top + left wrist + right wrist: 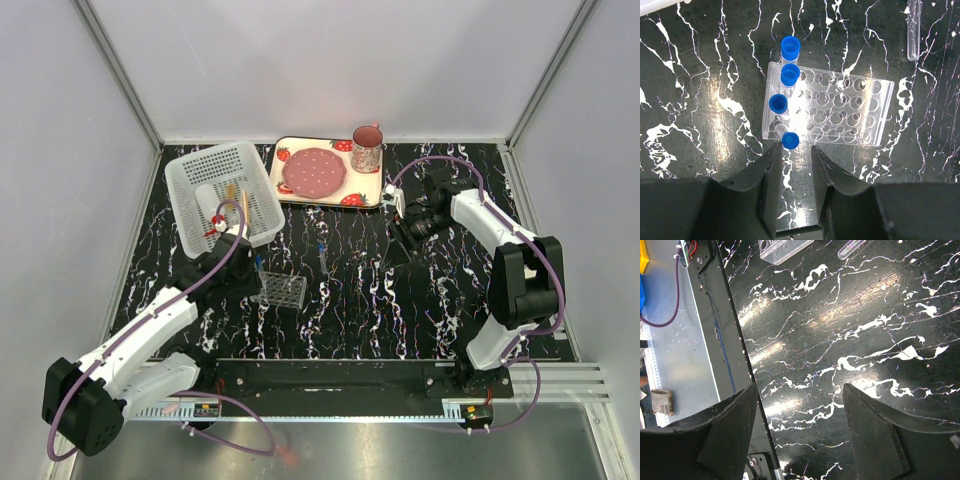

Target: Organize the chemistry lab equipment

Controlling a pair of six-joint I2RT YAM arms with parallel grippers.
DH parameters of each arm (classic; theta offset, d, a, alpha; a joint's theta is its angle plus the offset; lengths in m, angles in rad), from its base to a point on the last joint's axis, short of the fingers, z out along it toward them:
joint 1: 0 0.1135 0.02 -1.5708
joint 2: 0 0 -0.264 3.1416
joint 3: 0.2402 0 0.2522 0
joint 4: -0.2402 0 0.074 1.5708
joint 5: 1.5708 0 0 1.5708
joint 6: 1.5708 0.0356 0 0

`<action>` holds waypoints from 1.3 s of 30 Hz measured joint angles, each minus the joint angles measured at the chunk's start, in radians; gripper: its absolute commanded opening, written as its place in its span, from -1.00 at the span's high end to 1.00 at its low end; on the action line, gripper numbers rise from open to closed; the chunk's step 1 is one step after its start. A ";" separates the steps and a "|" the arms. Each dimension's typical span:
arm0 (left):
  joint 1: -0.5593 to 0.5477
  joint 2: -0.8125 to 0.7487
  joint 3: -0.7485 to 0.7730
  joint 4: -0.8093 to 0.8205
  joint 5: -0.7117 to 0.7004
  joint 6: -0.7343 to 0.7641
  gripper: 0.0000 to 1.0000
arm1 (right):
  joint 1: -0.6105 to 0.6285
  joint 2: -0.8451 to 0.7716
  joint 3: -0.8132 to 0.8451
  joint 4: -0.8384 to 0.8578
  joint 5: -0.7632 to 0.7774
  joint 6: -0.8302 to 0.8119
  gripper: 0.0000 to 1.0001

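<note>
A clear plastic tube rack [283, 291] [840, 107] stands on the black marbled table. Several blue-capped tubes [785, 75] stand along its left column. My left gripper [796, 147] [252, 274] hovers right at the rack's near-left corner. It is open only a little, with nothing between the fingers. The nearest blue cap [790, 140] sits just ahead of the left fingertip [776, 150]. A loose blue-tipped tube [322, 256] [913, 30] lies beyond the rack. My right gripper [800, 387] [398, 245] hangs wide open over bare table.
At the back left a white perforated basket [190, 170] holds a red-capped bottle [217, 222] and wooden sticks [232, 192]. The strawberry tray [368, 192], with a pink plate and a mug [367, 148], is at the back centre. The metal base rail [722, 315] runs along the near edge.
</note>
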 measured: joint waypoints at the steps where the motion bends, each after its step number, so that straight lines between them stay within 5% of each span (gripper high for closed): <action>1: 0.000 0.000 0.000 0.000 0.002 0.000 0.36 | 0.000 0.000 0.000 0.000 0.000 0.000 -0.50; 19: 0.000 -0.051 0.042 -0.004 -0.005 0.000 0.20 | 0.000 -0.002 0.000 0.001 0.000 0.000 -0.49; 26: 0.000 -0.161 0.055 -0.007 -0.043 -0.002 -0.18 | 0.006 -0.025 0.000 0.025 0.012 0.017 -0.49; 29: 0.000 -0.223 0.055 -0.011 -0.063 -0.004 -0.56 | 0.035 -0.044 0.001 0.037 0.070 0.031 -0.54; 30: 0.000 -0.246 0.055 -0.013 -0.070 -0.003 -0.78 | 0.056 -0.051 0.002 0.039 0.100 0.037 -0.60; 32: 0.000 -0.303 0.055 -0.018 -0.085 -0.011 -0.93 | 0.100 -0.065 0.008 0.040 0.153 0.048 -0.99; 39: 0.001 -0.515 0.045 -0.023 -0.129 -0.050 -0.98 | 0.214 -0.118 0.047 0.146 0.244 0.143 -0.99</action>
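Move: Nearly at the left hand's fingertips is the blue cap of the nearest racked tube, its middle about 4 cm below. The rack's middle lies some 5 cm right, 2 cm ahead and 6 cm down. The loose blue-capped test tube lies about 15 cm to the left hand's right, 10 cm ahead and 8 cm below. From the right hand, the loose tube is roughly 16 cm left, 5 cm ahead and 11 cm down; the rack is about 26 cm left, 3 cm back and 12 cm down. Lifting away from the nearest racked tube after a short pause, the left hand climbs about 12 cm, speeding up, and drifts left late on while its fingers spread from part-open to fully open and tip up forward some 30 degrees. Late on, the right hand sets off left towards the loose tube, about 4 cm and rising, opening fully and tilting slightly up. ##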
